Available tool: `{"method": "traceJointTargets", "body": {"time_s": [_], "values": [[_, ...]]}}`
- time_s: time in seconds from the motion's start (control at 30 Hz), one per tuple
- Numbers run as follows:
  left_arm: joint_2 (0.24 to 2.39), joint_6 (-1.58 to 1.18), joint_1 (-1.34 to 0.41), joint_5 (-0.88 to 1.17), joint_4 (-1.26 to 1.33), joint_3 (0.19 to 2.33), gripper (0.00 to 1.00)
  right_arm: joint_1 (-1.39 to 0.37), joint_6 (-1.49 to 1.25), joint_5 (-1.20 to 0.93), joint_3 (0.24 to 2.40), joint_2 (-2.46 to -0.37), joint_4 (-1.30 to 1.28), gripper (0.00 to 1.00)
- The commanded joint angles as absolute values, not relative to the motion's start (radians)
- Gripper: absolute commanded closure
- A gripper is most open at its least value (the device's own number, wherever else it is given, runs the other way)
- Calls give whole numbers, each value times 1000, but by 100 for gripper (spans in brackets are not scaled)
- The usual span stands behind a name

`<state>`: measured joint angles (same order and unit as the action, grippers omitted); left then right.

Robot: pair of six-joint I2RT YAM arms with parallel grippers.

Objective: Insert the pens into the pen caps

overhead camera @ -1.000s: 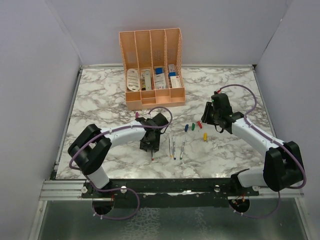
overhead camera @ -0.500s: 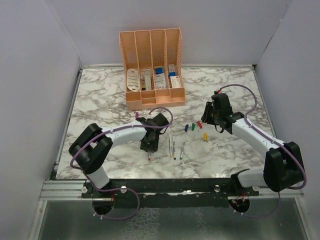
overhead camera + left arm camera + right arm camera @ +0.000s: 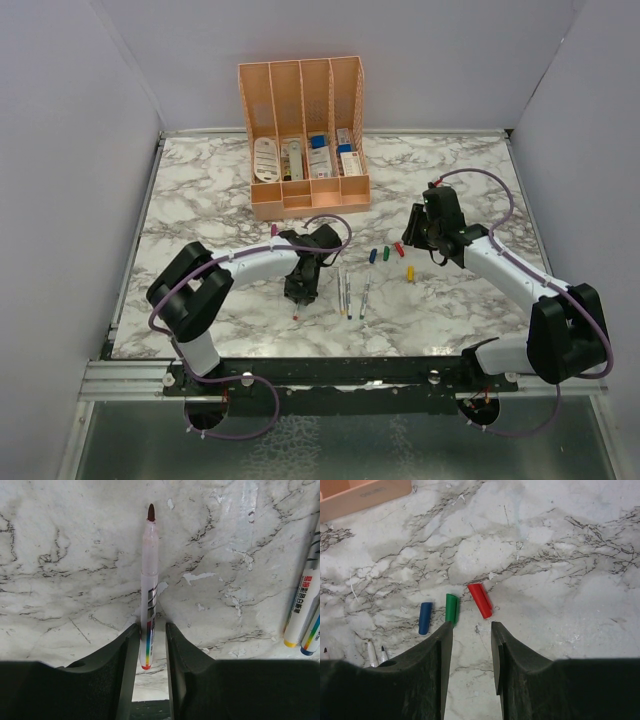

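A red-tipped pen (image 3: 149, 580) lies on the marble, its rear end between the jaws of my left gripper (image 3: 152, 626). The left jaw touches it and a narrow gap shows at the right jaw. From above, this gripper (image 3: 300, 290) points toward the near edge with the pen's rear end sticking out. Three more pens (image 3: 348, 293) lie to its right. My right gripper (image 3: 472, 625) hovers open and empty just short of the red cap (image 3: 480, 600), green cap (image 3: 451, 608) and blue cap (image 3: 424, 618). A yellow cap (image 3: 410, 272) lies nearby, and a purple cap (image 3: 273, 229) by the left arm.
A peach organiser (image 3: 300, 140) with boxes and cards stands at the back centre. Grey walls close in the table on the left, right and back. The ends of two other pens (image 3: 302, 615) show at the right edge of the left wrist view.
The left jaws have narrowed around the red-tipped pen and the left arm has shifted slightly. The right arm has not moved.
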<state>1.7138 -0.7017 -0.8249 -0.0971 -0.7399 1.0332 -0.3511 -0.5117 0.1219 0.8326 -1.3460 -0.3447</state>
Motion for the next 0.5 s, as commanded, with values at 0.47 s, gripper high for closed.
{"method": "traceJointTargets", "body": {"time_s": [0.47], "values": [[1839, -608, -762, -77, -707, 915, 100, -348, -513, 115, 845, -1312, -350, 64]]}}
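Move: The uncapped red-ended pen lies lengthwise under the left fingers, already between their open pads and nearer the left one. Its middle is about 3 cm ahead of that hand, straight in line and 1 cm lower. Of the hand, the yellow-ended pen is some 10 cm right and 4 cm ahead, and the blue-ended pen 12 cm right and 3 cm ahead. From the right hand, the red-ended pen is roughly 27 cm left, 10 cm back and 8 cm down. The red-ended pen is pinched near its rear end as the left fingers close from about a third open to nearly shut. The left finger pushes that end rightward before both pads grip the barrel. The hand stays almost in place, settling only about 0.5 cm down towards the table, pointing downward with barely any tilt. ##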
